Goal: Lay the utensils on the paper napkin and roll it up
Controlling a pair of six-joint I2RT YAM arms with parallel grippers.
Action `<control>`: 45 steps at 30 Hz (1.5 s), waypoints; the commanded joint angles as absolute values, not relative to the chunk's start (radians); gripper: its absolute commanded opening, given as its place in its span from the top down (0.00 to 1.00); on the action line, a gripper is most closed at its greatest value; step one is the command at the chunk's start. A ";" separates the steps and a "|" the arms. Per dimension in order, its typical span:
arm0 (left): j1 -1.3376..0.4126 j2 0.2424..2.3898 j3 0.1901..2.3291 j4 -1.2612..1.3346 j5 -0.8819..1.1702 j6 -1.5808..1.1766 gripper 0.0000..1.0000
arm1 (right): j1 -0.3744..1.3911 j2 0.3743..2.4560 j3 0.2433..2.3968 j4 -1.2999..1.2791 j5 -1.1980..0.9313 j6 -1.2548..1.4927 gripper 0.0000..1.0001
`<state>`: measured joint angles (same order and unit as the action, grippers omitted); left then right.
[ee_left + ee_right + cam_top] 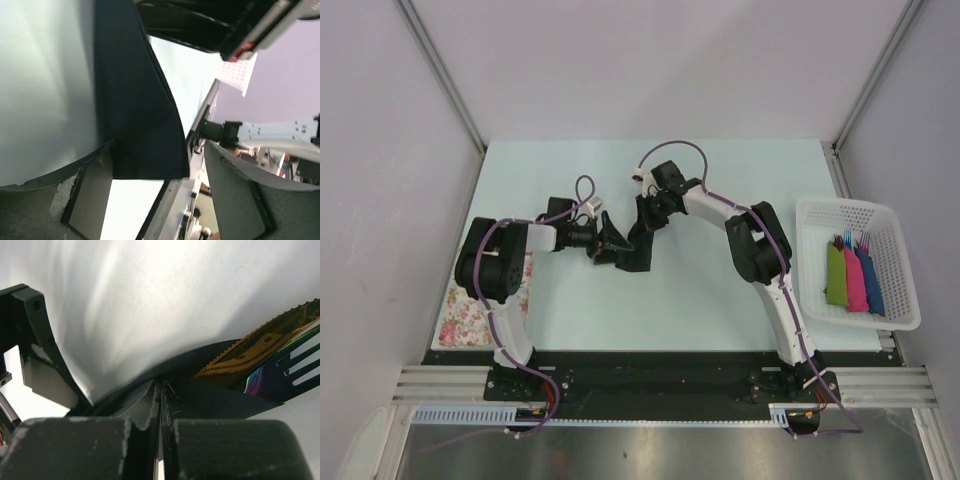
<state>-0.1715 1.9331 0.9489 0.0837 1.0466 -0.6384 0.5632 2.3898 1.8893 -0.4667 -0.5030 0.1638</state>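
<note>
The black paper napkin (632,255) lies mid-table between both grippers, and its far edge looks lifted. My right gripper (645,222) is shut, its tips (159,388) pinching that raised edge of the napkin (220,395). Under the fold the utensils show: a golden knife (260,347) with a serrated edge and a fork (285,374) with a rainbow sheen. My left gripper (607,243) is open at the napkin's left side. In the left wrist view the dark sheet (135,100) reaches between its spread fingers (240,195) without touching them.
A white basket (895,225) at the right edge holds green, pink and blue bundles; it also shows far off in the left wrist view (235,75). A floral cloth (460,320) lies at the near left by the left arm's base.
</note>
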 commanded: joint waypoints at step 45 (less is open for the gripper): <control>-0.298 2.075 1.135 -0.107 0.695 -0.543 1.00 | 0.560 2.431 1.844 -0.449 -0.474 0.152 0.98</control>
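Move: The napkin's loose left edge lies just to the left hand's right, about 3 cm over, 2 cm farther out and 4 cm below. From the right hand, which already pinches the roll, that edge is some 6 cm back, 3 cm left and a centimetre lower. The right fingertips are about 8 cm ahead of the left hand, 6 cm right and 4 cm lower; the utensil heads, about 12 cm ahead of it and 7 cm right, are some 4 cm lower. The napkin's loose left edge gets pinched by the left fingers, which swing forward about 3.5 cm and shut fully from wide open. Still closing, they turn right and slightly back, then sink some 4 cm onto the napkin, fingertips dipping about 10 degrees. The right hand stays put and keeps its pinch. ##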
